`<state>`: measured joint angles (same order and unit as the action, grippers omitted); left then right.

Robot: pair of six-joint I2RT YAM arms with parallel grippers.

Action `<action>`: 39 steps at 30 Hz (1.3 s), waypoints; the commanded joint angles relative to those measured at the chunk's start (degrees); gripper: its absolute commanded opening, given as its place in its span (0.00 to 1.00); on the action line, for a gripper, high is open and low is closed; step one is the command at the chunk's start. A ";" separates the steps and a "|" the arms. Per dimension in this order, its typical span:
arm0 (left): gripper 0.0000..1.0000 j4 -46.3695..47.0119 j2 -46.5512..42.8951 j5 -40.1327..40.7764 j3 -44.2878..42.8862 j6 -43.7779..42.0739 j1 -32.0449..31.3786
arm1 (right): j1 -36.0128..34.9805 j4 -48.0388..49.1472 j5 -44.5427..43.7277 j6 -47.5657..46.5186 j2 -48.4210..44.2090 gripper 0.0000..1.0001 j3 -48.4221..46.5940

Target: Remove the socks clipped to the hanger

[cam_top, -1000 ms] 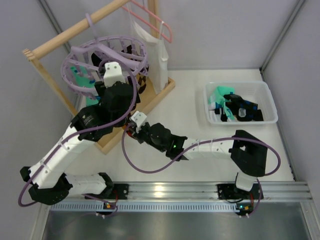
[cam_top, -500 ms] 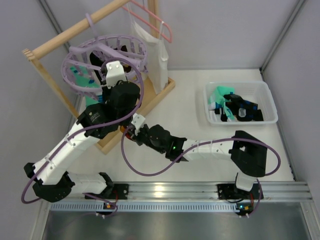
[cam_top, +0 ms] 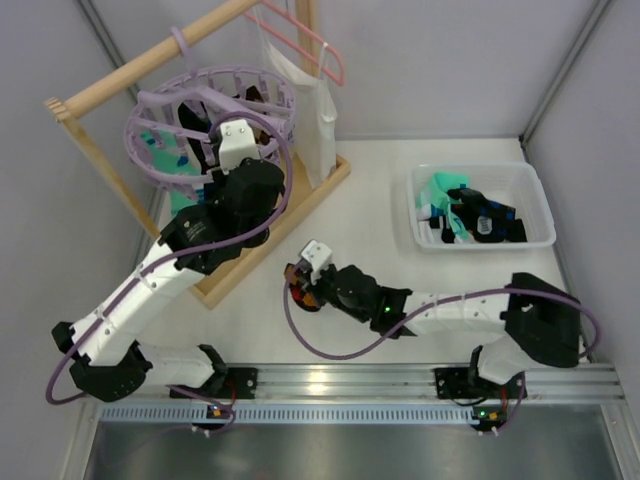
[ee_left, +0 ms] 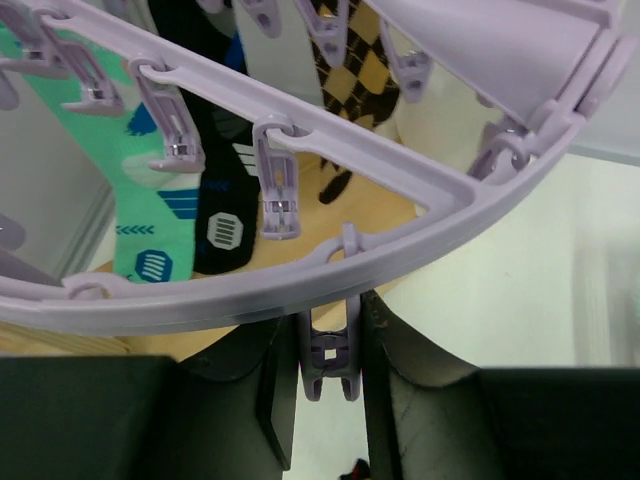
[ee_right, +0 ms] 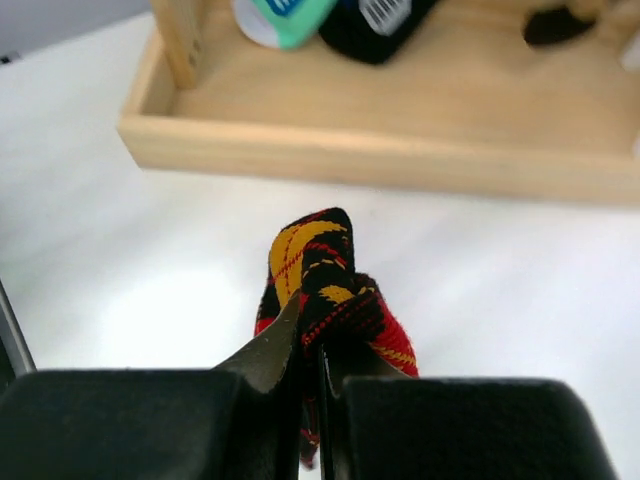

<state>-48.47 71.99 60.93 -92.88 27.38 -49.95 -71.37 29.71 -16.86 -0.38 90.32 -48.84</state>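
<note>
The lavender hanger (cam_top: 230,74) hangs from the wooden rail at the back left. Clipped to it are a mint-green sock (ee_left: 150,215), a black sock (ee_left: 225,225) and a brown checked sock (ee_left: 345,60). My left gripper (ee_left: 333,330) reaches up under the ring's rim (ee_left: 400,255), its fingers closed against both sides of one small lavender clip (ee_left: 333,355) that holds no sock. My right gripper (cam_top: 300,283) is shut on a black, red and yellow checked sock (ee_right: 310,260), held just above the table in front of the wooden base.
A wooden rail frame (cam_top: 150,60) stands on a flat wooden base (cam_top: 300,200) at the back left. A pink coat hanger (cam_top: 310,40) carries a long white cloth (cam_top: 320,130). A white bin (cam_top: 535,195) with several socks sits at the right.
My right gripper has drawn back from the wooden base toward the near middle, the checked sock in it. My left gripper has risen slightly to the ring's rim.
</note>
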 commanded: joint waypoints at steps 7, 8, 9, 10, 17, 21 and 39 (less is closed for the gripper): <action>0.86 4.96 -3.16 -27.40 1.21 -0.22 -0.23 | 21.07 -27.04 -7.04 15.84 -31.41 0.00 5.09; 0.90 4.96 -3.60 -29.53 1.82 -0.48 -0.23 | 24.32 -33.60 -6.52 16.29 -32.13 0.00 3.94; 0.94 5.05 -4.13 -31.46 2.17 -0.83 -0.23 | 31.14 -35.76 -5.82 16.12 -32.58 0.00 2.88; 0.98 4.96 -5.61 -33.66 2.70 -1.70 -0.23 | 34.43 -37.52 -4.42 15.85 -32.75 0.00 0.87; 0.98 4.70 -17.57 -47.20 11.39 -5.58 -0.23 | 63.41 -43.07 4.11 14.53 -22.75 0.00 -8.20; 0.98 4.61 -26.95 -51.61 15.97 -7.95 -0.23 | 74.69 -40.00 8.23 16.38 -10.05 0.00 -10.22; 0.98 11.99 -51.15 -23.49 38.04 -8.66 -0.23 | 80.69 -43.24 8.71 16.91 -7.06 0.99 -19.89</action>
<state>-42.26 22.37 31.73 -55.55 18.09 -50.04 9.82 -11.92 -5.34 16.93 92.44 -64.97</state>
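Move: The right hand grips the plaid sock low over the table; the white bin lies roughly 49 cm to its right, 20 cm ahead and 15 cm below. The mint sock already in the bin is some 10 cm left of the bin's middle; the wooden rack base is about 14 cm ahead and 8 cm left of the hand. The left hand has the emptied hanger clip between its fingers, with the hanging mint sock about 10 cm left, 5 cm ahead and 12 cm lower. Sweeping right about 50 cm and forward some 25, the right arm carries the plaid sock in a low arc to the bin, swinging clockwise and dipping its fingers, then lowers it, opens wide and starts back up. Meanwhile the left hand opens off the clip, slips out to the right and draws back from the hanger, then swings left and sinks, still open. ##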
